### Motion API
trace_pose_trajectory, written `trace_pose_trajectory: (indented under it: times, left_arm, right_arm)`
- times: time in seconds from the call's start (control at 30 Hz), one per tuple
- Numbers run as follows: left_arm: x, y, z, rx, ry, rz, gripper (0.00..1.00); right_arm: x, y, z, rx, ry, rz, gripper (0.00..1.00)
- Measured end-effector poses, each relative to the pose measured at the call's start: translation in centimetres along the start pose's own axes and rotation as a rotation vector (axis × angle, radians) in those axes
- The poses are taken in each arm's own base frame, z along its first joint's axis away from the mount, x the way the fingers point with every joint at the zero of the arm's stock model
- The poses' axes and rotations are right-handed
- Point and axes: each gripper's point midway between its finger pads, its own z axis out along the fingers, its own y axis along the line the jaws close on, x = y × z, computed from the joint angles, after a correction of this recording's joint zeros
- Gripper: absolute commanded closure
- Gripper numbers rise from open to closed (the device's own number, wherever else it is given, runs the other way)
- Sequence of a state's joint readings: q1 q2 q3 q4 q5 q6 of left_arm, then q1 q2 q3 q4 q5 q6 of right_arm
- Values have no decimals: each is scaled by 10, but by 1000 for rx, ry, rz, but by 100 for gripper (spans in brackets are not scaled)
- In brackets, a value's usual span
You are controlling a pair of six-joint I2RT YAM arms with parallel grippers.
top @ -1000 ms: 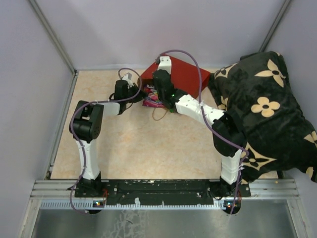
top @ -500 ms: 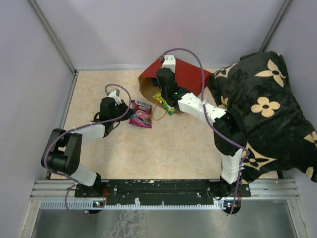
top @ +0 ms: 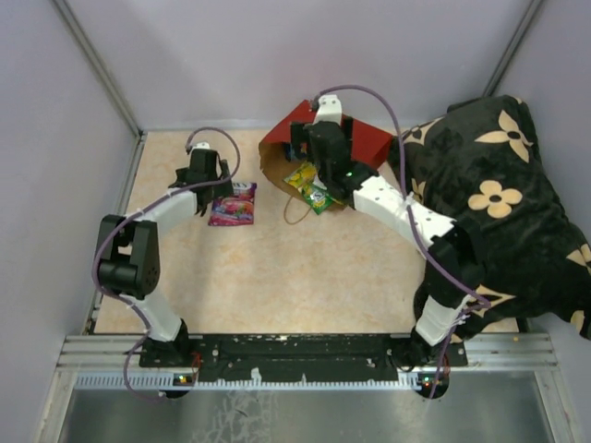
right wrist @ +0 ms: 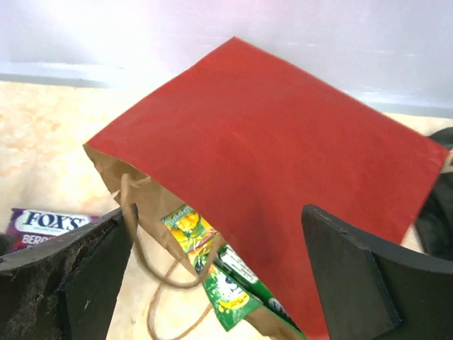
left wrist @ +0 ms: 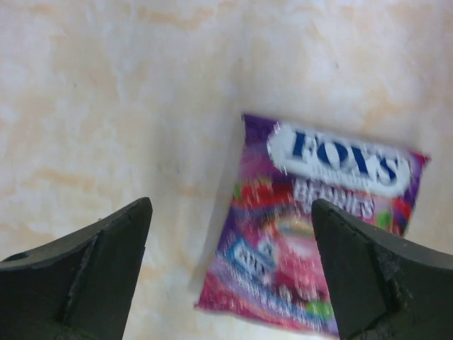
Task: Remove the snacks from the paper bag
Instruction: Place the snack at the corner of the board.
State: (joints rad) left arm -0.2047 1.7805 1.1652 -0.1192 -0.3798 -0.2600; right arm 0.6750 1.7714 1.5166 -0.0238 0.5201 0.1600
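Note:
The red paper bag (top: 362,138) lies on its side at the back of the table, its brown mouth (right wrist: 152,202) facing left. A green and yellow Fox's packet (top: 310,185) pokes out of that mouth, also seen in the right wrist view as the green packet (right wrist: 228,287). My right gripper (top: 309,152) hangs open just above the bag's mouth, holding nothing (right wrist: 216,212). A purple Fox's packet (top: 233,203) lies flat on the table to the left of the bag. My left gripper (top: 211,189) is open above the purple packet (left wrist: 318,227), apart from it.
A black flowered cushion (top: 499,212) fills the right side, touching the bag's far end. The bag's tan twine handle (right wrist: 170,287) loops onto the table in front of the mouth. A metal frame rail (top: 118,221) borders the table on the left.
My left gripper carried the purple packet leftward away from the bag and opened, leaving it on the table. My right gripper let go at the bag's mouth and drew back above it.

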Motion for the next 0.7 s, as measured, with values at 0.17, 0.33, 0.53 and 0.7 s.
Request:
trace_pose_trajectory:
  times: [0.17,0.33,0.53,0.7]
  left_arm:
    - [47,-29,-53,150,-13,80,0]
    - [100,-49,-68,266,36,149,0]
    - [104,-54,-43,232,81,158,0]
    - [69,-74,-36,252,27,135,0]
  right_arm:
    - [-46,-22,-47,-15,-93,55,1]
    - [-66,-48,-91,-22,-173,113,1]
    - [-43,-65,-116,-27,-165,152,1]
    - [-33,-63,-115,-35,-134,144,1]
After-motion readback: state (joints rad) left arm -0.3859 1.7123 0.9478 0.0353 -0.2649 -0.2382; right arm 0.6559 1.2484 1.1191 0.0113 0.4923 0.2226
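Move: The Fox's berries snack is already out of the left fingers, its middle about 6 cm to that hand's right, 2 cm back and 8 cm below. From the left hand, the paper bag is about 30 cm right and 7 cm ahead; the yellow-green snack is 27 cm right, level with it. The right hand hovers above the bag's mouth: bag 8 cm ahead, 3 cm right, 20 cm below; yellow-green snack nearly straight underneath, 24 cm down; berries snack 23 cm left, 5 cm back. With its fingers already wide open, the left hand swings back and right by some 10 and 8 cm over the berries snack, sinking about 5 cm and turning some 15 degrees clockwise, then comes forward again about 5 cm and rises a little, to end open over the snack's near part. The open right hand meanwhile backs away from above the paper bag by about 9 cm and 8 cm to its right, climbing some 8 cm before settling slightly lower, its fingers tipping up a little. ##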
